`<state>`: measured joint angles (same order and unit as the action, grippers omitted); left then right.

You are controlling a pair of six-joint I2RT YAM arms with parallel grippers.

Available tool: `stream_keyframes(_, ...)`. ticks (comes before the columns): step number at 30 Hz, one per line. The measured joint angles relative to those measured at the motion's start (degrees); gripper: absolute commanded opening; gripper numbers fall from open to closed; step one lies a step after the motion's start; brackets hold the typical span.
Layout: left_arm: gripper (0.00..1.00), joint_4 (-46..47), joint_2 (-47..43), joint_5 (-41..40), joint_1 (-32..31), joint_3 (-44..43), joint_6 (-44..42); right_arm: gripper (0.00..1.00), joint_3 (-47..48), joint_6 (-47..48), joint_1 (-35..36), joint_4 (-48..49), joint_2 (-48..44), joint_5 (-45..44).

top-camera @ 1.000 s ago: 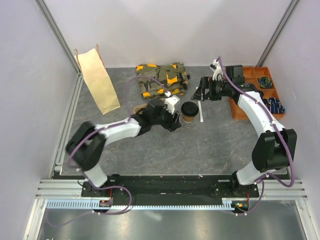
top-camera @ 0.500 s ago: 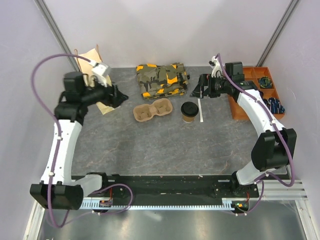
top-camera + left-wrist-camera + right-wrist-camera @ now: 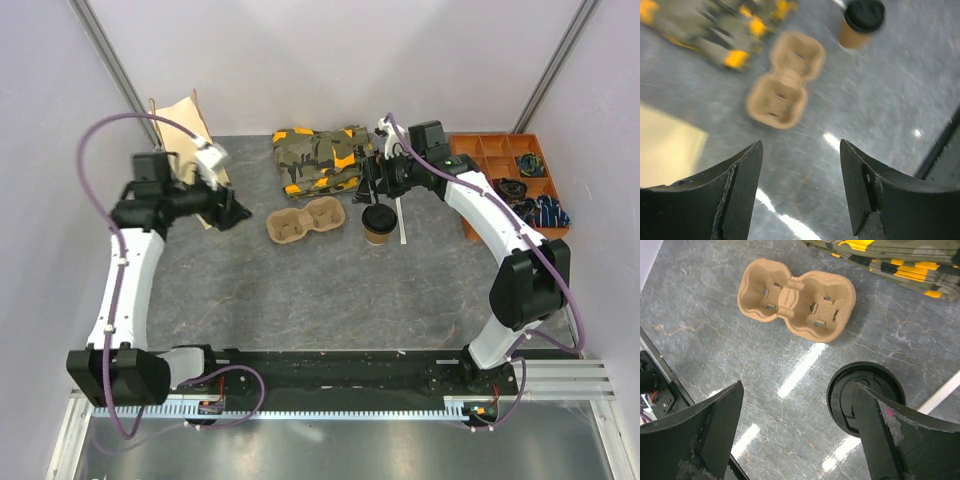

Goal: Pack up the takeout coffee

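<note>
The takeout coffee, a tan paper cup with a black lid, stands upright right of the brown two-hole pulp tray. My right gripper hovers open just beyond and above the cup. In the right wrist view the lid lies partly under the right finger, not between the jaws. My left gripper is open and empty at the left, well away from the tray and the cup; its jaws frame bare table.
A tall tan paper bag stands at the back left, partly behind my left arm. Folded camouflage cloth lies behind the tray. A white strip lies right of the cup. An orange compartment box holds small items at the right.
My left arm swung from over the pulp tray back to the left beside the bag. My right gripper moved slightly left to above the cup, still open.
</note>
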<state>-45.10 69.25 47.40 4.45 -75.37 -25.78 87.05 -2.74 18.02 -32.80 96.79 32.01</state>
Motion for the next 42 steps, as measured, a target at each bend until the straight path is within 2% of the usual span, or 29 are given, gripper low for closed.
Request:
stream_keyframes(3,0.71,3.2,0.5,-7.4,-10.5,7.3,1.8,0.96,0.7,0.2,1.3,-0.4,1.1,-1.2)
stream_keyframes(6,0.76,6.1,2.8,-13.5,-16.6,10.0,8.8,0.96,1.6,0.5,1.7,-1.0,1.8,-2.2)
stream_keyframes(7,0.75,7.6,3.8,-15.3,-17.4,10.8,12.4,0.97,1.9,0.5,1.7,-1.2,1.9,-2.5)
stream_keyframes(10,0.63,13.1,5.2,-20.8,-17.7,15.6,26.2,0.98,2.4,0.6,1.7,-1.2,1.9,-3.6)
stream_keyframes(13,0.54,18.3,4.0,-29.5,-19.5,23.9,39.3,0.98,2.4,0.5,1.7,-1.2,1.9,-4.6)
stream_keyframes(16,0.54,22.2,3.7,-36.3,-22.2,28.0,47.8,0.98,2.4,0.5,1.7,-1.2,1.9,-5.2)
stream_keyframes(20,0.53,28.0,7.1,-44.2,-22.6,27.8,55.5,0.98,2.4,0.4,1.7,-1.2,1.9,-5.2)
stream_keyframes(26,0.53,34.4,16.4,-50.3,-21.8,27.5,61.0,0.98,2.4,0.4,1.7,-1.1,1.9,-5.2)
stream_keyframes(33,0.51,42.5,21.0,-50.4,-20.9,27.3,63.5,0.98,1.6,0.4,1.7,-1.2,1.9,-4.9)
stream_keyframes(42,0.44,46.3,24.9,-50.3,-20.9,26.2,64.2,0.98,1.5,0.4,1.6,-1.4,2.5,-4.8)
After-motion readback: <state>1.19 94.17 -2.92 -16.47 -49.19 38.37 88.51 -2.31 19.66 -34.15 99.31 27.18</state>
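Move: The left hand, open and empty, is high above the table. The cup carrier lies about 13 cm ahead of it, 13 cm to its right and some 26 cm below. The lidded cup stands roughly 20 cm to the right of the carrier and 6 cm nearer the bases; the camouflage bag lies about 17 cm beyond the carrier and 5 cm farther right. From the right hand, the carrier is about 14 cm left, 5 cm ahead and 19 cm below. The left hand heads for the near left end of the cup carrier, first dropping steeply and shifting right, then reaching forward about 10 cm as it slows and sinks the rest of its roughly 24 cm. The wrist tips down some 30 degrees and swings counter-clockwise over 50; the fingers narrow to about half open around the carrier's left rim, with no contact visible. ##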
